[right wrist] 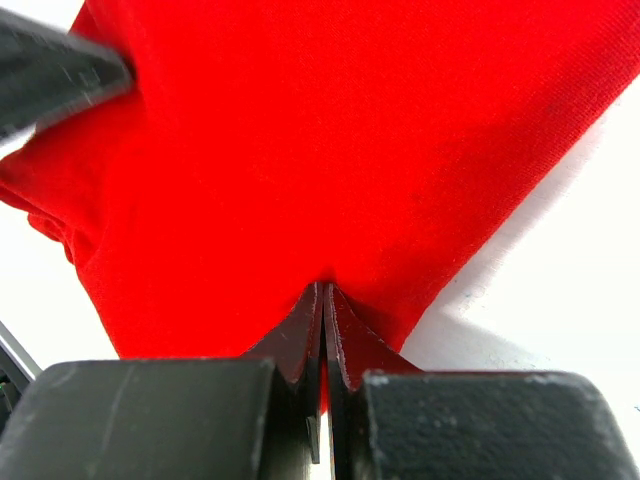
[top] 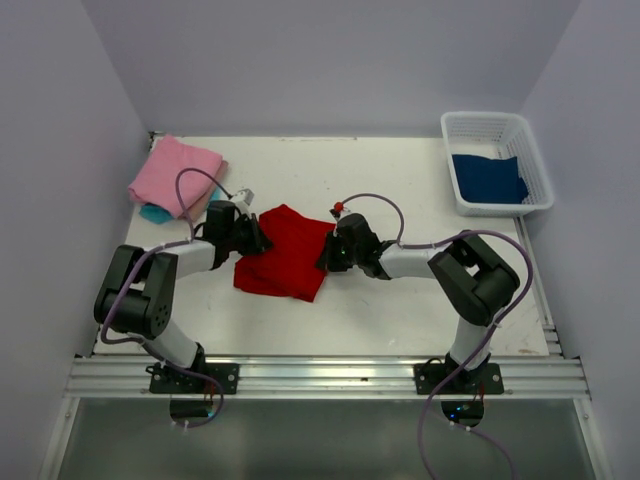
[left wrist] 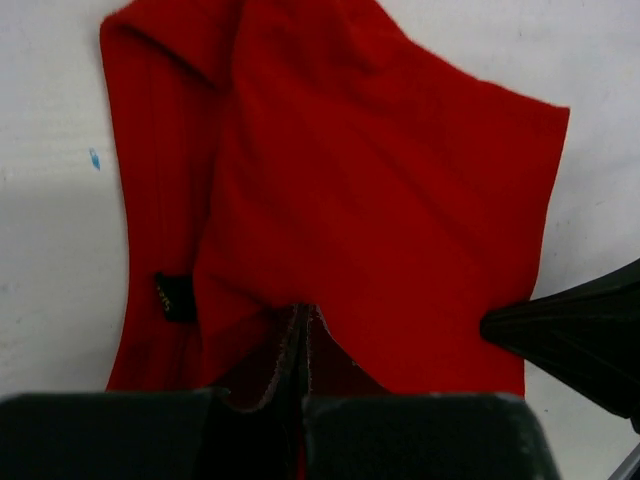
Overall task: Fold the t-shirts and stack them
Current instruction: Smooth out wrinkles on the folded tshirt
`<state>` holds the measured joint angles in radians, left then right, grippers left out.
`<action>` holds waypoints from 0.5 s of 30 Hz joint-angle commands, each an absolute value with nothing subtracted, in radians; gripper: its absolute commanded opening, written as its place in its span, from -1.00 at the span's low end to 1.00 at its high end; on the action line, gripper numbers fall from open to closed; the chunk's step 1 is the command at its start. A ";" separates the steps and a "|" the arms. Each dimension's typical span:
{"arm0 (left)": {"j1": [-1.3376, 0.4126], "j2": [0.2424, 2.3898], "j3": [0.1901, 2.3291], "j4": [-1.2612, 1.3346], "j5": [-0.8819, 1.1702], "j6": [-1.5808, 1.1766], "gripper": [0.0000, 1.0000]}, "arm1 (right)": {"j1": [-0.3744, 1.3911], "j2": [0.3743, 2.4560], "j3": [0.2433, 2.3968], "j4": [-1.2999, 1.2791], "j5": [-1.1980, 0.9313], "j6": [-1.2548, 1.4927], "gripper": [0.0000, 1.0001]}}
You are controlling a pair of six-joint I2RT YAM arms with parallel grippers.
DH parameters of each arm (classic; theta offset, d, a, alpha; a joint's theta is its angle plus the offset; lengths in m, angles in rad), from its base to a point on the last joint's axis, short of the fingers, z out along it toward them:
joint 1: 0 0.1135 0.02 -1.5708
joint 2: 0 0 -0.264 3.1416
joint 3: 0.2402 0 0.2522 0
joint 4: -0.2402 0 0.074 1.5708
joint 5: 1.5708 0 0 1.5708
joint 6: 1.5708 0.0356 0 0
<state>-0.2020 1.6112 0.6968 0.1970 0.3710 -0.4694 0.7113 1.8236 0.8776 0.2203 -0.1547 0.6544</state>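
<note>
A bright red t-shirt (top: 288, 250) lies partly folded in the middle of the table, between the two arms. My left gripper (top: 253, 236) is shut on its left edge; in the left wrist view the red t-shirt (left wrist: 380, 200) spreads away from the pinched fingertips (left wrist: 300, 325). My right gripper (top: 326, 252) is shut on the right edge, and the right wrist view shows the red t-shirt (right wrist: 330, 150) pinched at the fingertips (right wrist: 323, 300). A folded pink t-shirt (top: 175, 173) tops a pile at the back left, with a turquoise t-shirt (top: 153, 212) under it. A dark blue t-shirt (top: 488, 178) lies in the basket.
A white mesh basket (top: 478, 125) stands at the back right corner. The table's near edge is a metal rail (top: 320, 378) where both arm bases are bolted. Walls close in the table on the left, back and right.
</note>
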 commanded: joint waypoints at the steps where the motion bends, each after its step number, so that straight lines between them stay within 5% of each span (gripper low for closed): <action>1: -0.204 1.580 0.669 0.181 0.416 -0.436 -1.00 | 0.707 1.901 0.818 -0.071 -0.084 0.603 -1.00; 15: -0.203 1.425 0.693 -0.169 -0.086 -0.462 -1.00 | 0.709 1.899 0.844 -0.097 -0.066 0.597 -1.00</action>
<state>-0.2050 1.4929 0.6701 -0.0746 0.0681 -0.4530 0.7113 1.8259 0.8902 0.2001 -0.1543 0.6537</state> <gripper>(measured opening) 0.005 0.007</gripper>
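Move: The left edge of the folded red t-shirt, at its lower middle, lies about 6 cm to the left gripper's left, 4 cm back and 2 cm below. The shirt's middle is roughly 4 cm to this gripper's right and 2 cm back, also 2 cm lower; the pink shirt stack stands some 17 cm ahead and 21 cm left, about 1 cm lower. From the right gripper that left edge is about 19 cm left, 1 cm ahead, and 1 cm below. Bring the shut left gripper down some 2 cm onto the red t-shirt while drawing it back about 3 cm, then sweep it left about 6 cm over the cloth to the shirt's left edge. Roll its left side up about 15 degrees and turn it counter-clockwise some 10 as it goes. Keep the right gripper still, shut fingertips resting on the shirt's right side. ##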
